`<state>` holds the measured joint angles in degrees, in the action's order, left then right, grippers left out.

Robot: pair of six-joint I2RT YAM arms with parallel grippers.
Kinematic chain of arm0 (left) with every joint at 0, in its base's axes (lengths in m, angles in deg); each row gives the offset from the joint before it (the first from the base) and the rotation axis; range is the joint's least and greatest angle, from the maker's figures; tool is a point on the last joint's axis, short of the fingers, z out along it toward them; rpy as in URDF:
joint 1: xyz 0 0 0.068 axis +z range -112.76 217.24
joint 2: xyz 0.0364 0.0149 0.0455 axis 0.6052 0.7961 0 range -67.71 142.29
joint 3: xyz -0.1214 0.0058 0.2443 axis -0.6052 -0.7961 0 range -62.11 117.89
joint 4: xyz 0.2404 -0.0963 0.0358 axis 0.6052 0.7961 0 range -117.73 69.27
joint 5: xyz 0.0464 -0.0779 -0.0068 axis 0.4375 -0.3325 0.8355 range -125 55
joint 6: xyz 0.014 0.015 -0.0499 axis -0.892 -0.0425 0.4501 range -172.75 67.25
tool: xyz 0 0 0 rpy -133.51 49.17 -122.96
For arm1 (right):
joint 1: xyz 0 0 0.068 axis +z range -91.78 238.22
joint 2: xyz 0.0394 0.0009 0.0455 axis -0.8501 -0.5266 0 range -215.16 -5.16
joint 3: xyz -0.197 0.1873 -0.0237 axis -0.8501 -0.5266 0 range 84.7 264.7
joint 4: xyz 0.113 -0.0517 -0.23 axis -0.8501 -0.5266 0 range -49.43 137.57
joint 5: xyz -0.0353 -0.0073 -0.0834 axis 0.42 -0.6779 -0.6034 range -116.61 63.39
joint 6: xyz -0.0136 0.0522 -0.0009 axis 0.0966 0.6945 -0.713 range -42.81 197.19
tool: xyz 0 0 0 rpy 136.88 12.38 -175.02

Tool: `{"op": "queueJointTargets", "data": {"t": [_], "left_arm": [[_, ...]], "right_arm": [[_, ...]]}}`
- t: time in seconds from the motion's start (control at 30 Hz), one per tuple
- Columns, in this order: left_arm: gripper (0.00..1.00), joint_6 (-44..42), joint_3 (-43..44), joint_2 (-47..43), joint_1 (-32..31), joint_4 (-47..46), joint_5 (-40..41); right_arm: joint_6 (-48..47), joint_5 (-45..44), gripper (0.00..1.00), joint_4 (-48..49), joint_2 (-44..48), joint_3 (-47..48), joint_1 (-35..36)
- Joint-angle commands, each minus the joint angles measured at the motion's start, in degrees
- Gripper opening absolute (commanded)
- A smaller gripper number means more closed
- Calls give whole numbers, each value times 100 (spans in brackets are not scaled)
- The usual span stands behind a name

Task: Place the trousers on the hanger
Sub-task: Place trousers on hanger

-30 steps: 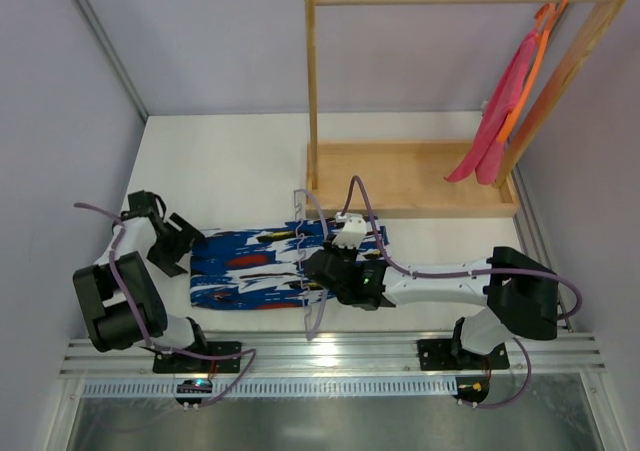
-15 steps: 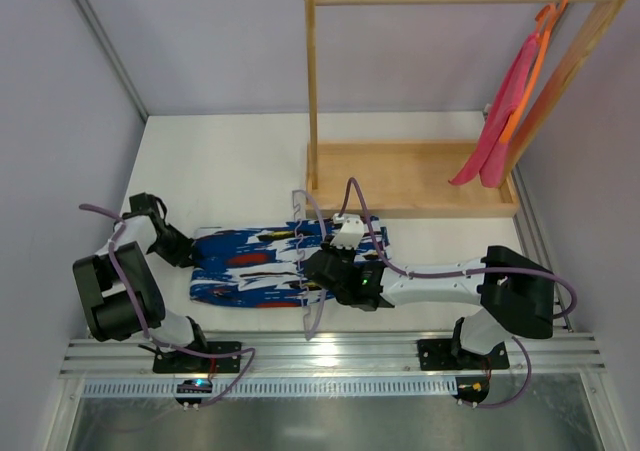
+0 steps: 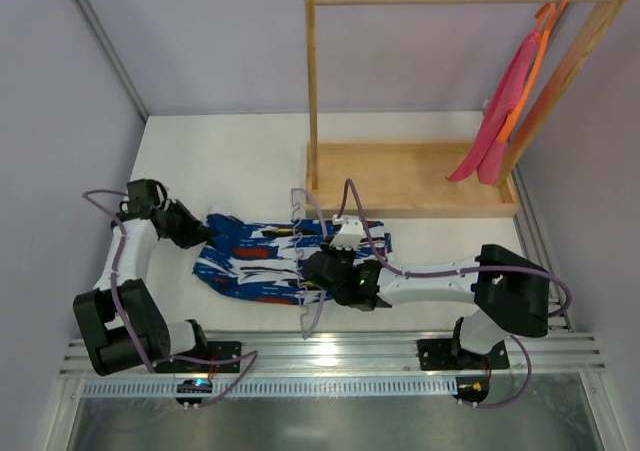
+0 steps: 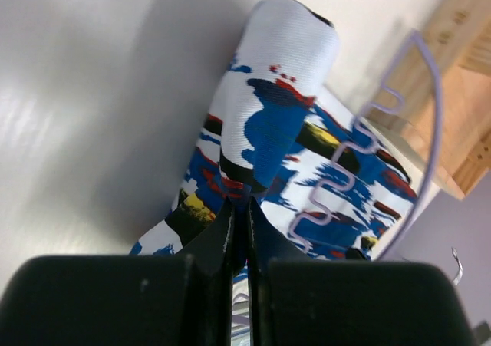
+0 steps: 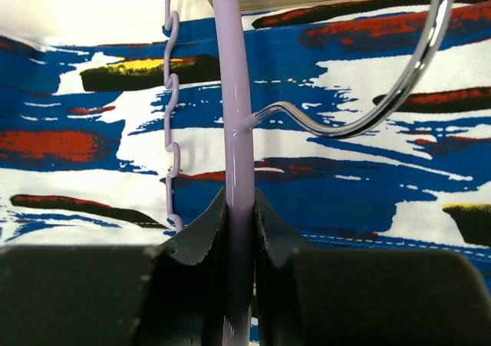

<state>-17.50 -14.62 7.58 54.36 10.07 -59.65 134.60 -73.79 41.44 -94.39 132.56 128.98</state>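
Observation:
The blue patterned trousers (image 3: 255,256) lie flat across the table's near middle. My left gripper (image 3: 203,233) is shut on their left end, pinching a raised fold (image 4: 272,100) between its fingertips (image 4: 238,208). The pale lavender hanger (image 3: 306,319) lies across the trousers. Its wavy bar (image 5: 172,93) and silver hook (image 5: 399,85) rest over the fabric (image 5: 345,177). My right gripper (image 3: 318,271) is shut on the hanger's smooth lavender arm (image 5: 234,93), jaws pressed against both its sides.
A wooden rack stands at the back right, its tray base (image 3: 410,176) just beyond the trousers. An orange hanger with a pink-red cloth (image 3: 505,106) hangs on its rail. Purple walls close the sides, and a metal rail (image 3: 330,356) runs along the near edge.
My left gripper has moved onto the trousers' left end and shut on it; that end has lifted and bunched toward the right. The right gripper has kept its hold on the hanger.

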Motion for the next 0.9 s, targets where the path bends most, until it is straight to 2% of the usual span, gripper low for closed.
{"op": "queueJointTargets", "data": {"t": [0.0,0.17,0.3,0.53,0.7,0.8,0.83,0.87], "left_arm": [[0,95,402,-540,-463,8,-691],[0,702,244,-980,-1281,-492,-954],[0,1177,-54,-1191,-1940,-529,-465],[0,1687,-108,-1946,-1880,508,1241],[0,1697,103,-2378,-1730,1026,1576],[0,1687,244,-2536,-1739,1203,2042],[0,1731,235,-2554,-1730,1168,2034],[0,1775,113,-2545,-1739,1046,1660]], "right_arm": [[227,-256,4,-107,-94,232,25],[499,-432,4,-616,-191,435,25],[710,-529,4,-802,-121,392,17],[746,-643,4,-1065,-103,584,25],[693,-661,4,-1039,-112,690,17],[684,-617,4,-969,-112,655,17],[693,-617,4,-925,-103,637,17],[658,-608,4,-864,-68,629,34]]}}
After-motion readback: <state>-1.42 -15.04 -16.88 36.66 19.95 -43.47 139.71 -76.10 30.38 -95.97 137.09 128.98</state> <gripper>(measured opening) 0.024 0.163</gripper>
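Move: My left hand holds the trousers' left end some 7 cm above the table. The hanger it is meant for lies about 21 cm to its right, 5 cm nearer me and a few centimetres lower. The trousers' flat part stretches that way, its middle roughly 18 cm right, 5 cm back and 7 cm down; the rack's near-left corner is some 23 cm right and 5 cm ahead. From my right hand, gripping the hanger, the lifted end is about 26 cm left and 4 cm ahead. Fingers still shut on the trousers' end, I swing my left hand about 10 cm right towards the hanger while raising it, the wrist turning slightly clockwise. Then I bring it halfway back left and draw it nearer me, the wrist turning back, ending some 6 cm higher. My right hand keeps its grip on the hanger over the cloth, easing slightly right. ##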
